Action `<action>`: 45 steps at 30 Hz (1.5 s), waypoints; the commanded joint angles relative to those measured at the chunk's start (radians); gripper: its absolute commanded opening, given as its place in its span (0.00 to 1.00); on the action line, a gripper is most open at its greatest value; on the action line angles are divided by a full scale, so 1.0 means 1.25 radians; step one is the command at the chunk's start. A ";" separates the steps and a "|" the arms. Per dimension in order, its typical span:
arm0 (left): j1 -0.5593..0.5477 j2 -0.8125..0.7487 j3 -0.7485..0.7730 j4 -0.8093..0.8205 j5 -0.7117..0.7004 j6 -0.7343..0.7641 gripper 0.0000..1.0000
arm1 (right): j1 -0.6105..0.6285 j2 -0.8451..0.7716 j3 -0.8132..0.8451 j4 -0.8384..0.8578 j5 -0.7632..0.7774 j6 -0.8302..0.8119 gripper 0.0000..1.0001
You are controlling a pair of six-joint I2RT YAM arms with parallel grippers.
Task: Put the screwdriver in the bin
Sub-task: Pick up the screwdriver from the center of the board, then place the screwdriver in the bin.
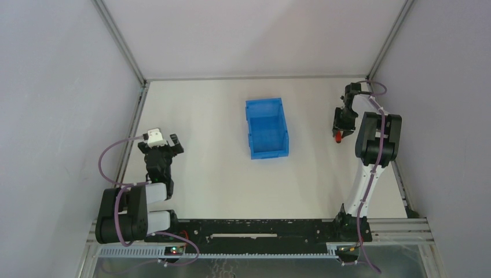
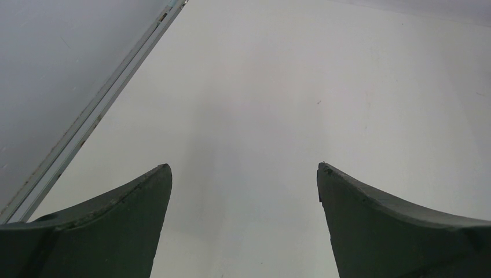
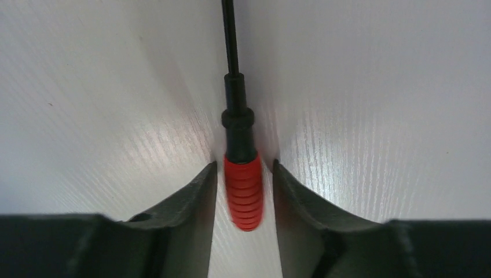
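The screwdriver (image 3: 243,191) lies on the white table, its red ribbed handle toward the camera and its thin black shaft pointing away. My right gripper (image 3: 244,164) is down over it with a finger on each side of the handle. A narrow gap shows on both sides, so the jaws are open and close to the handle. From above, the red handle end (image 1: 338,136) peeks out under the right gripper (image 1: 340,128) at the far right. The blue bin (image 1: 250,124) stands mid-table, well to the left of it. My left gripper (image 2: 244,168) is open over bare table.
Grey enclosure walls and metal frame rails (image 1: 132,121) border the table on the left, right and back. The right arm's elbow (image 1: 376,139) stands just beside the screwdriver. The left gripper (image 1: 165,145) hovers near the left rail.
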 commanded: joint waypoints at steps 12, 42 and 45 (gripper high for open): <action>-0.006 -0.012 0.034 0.028 -0.004 0.012 1.00 | -0.004 -0.026 -0.047 0.053 0.040 -0.015 0.05; -0.006 -0.012 0.034 0.028 -0.004 0.012 1.00 | 0.080 -0.264 0.149 -0.115 0.049 0.016 0.02; -0.007 -0.012 0.034 0.028 -0.004 0.012 1.00 | 0.103 -0.293 0.179 -0.120 0.016 0.018 0.02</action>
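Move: The screwdriver lies flat right under my right hand, its shaft pointing forward. Its red handle is already between my part-open fingers, so its middle is about 3 cm ahead, level sideways and 1 cm lower. The blue bin's middle is roughly 29 cm to my right hand's left, 2 cm ahead and 2 cm higher. From my left hand the screwdriver is about 68 cm to the right, 9 cm ahead and 10 cm below. I shut my right fingers on the screwdriver's red handle, pinching it from both sides as the grip effort rises and stays up. I stay down for about half a second, then lift with gathering speed, some 15 cm straight up off the table, easing a few centimetres left only late. My wrist tips the fingers forward by about 17 degrees as I rise. ##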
